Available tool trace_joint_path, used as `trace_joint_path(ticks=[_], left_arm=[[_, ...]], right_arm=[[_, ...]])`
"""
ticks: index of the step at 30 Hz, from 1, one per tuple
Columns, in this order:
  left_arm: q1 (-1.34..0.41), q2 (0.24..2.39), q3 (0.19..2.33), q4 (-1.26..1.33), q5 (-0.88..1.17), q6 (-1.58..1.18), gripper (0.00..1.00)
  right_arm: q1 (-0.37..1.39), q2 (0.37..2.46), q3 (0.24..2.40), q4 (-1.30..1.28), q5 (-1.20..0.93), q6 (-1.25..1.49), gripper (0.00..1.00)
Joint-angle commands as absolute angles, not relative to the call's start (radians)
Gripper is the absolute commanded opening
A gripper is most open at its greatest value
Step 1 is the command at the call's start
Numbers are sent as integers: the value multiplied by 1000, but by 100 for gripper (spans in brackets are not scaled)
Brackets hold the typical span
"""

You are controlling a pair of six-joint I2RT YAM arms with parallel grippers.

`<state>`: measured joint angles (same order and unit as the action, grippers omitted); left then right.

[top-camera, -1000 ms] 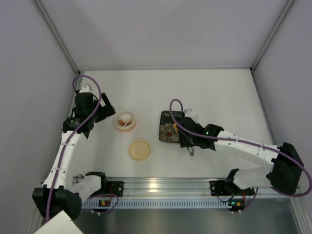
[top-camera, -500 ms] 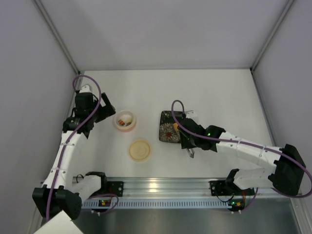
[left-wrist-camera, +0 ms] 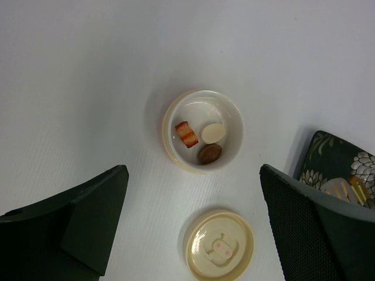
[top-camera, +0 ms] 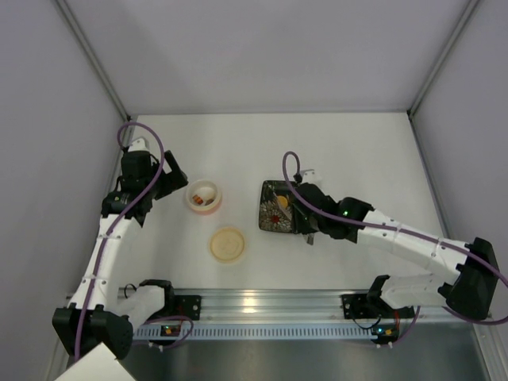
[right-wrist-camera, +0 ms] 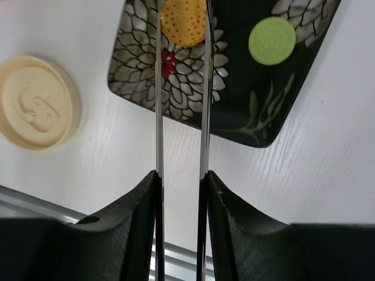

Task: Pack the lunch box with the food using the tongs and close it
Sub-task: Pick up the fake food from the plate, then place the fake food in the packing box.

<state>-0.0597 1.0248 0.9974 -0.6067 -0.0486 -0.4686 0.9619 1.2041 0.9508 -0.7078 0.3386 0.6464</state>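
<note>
In the right wrist view my right gripper (right-wrist-camera: 179, 181) is shut on the slim metal tongs (right-wrist-camera: 158, 117). Their two arms reach out over the black floral plate (right-wrist-camera: 234, 105). The tips flank the orange round (right-wrist-camera: 183, 20) on both sides, close against it. A green round (right-wrist-camera: 272, 40) lies on the plate to its right. The lunch box (left-wrist-camera: 176, 149) stands uncovered below my open left gripper (left-wrist-camera: 193, 175) and holds a cream oval (left-wrist-camera: 213, 133), a red piece and a brown piece. From above, the lunch box (top-camera: 204, 195) sits left of the plate (top-camera: 270, 218).
The cream round lid (top-camera: 227, 244) lies flat on the table in front of the lunch box, also seen as the lid (left-wrist-camera: 220, 246) and the lid (right-wrist-camera: 36, 102). White walls close in the table, and a metal rail (top-camera: 262, 302) runs along the near edge.
The right gripper has squeezed the tongs narrower, bringing their tips in around the orange round, and the right arm has shifted slightly. The left arm has not moved.
</note>
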Motion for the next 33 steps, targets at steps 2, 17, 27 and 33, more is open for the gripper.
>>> trace_joint_path(ticks=[2, 17, 27, 33], left_arm=[[-54, 999, 989, -572, -52, -456, 99], [-54, 1000, 988, -572, -52, -454, 99], [-54, 1003, 988, -572, -57, -454, 99], [-54, 1002, 988, -574, -55, -454, 99]], right_arm=[[983, 1233, 1116, -699, 357, 612, 31], [1101, 1583, 1578, -686, 318, 552, 31], [1152, 1824, 1807, -721, 296, 526, 31], [1154, 1873, 1810, -703, 293, 528, 32]])
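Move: I hold the tongs in my right hand, the round orange fake food pinched in their tips just over the plate. The open lunch box is about 28 cm to the left of my right hand, 11 cm ahead and 10 cm lower. Its lid lies some 20 cm left and 6 cm back; the plate sits about 7 cm straight ahead, 12 cm below. From my idle left hand the lunch box is roughly 5 cm ahead, 2 cm right and 18 cm down. With my right hand I keep the tongs squeezed on the orange food and lift it up from the plate, rising about 9 cm while swinging some 21 cm left and slightly forward to the lunch box, the wrist turning about 15 degrees counter-clockwise. At the end I stop going left and sink nearly 4 cm towards the box, still gripping. ##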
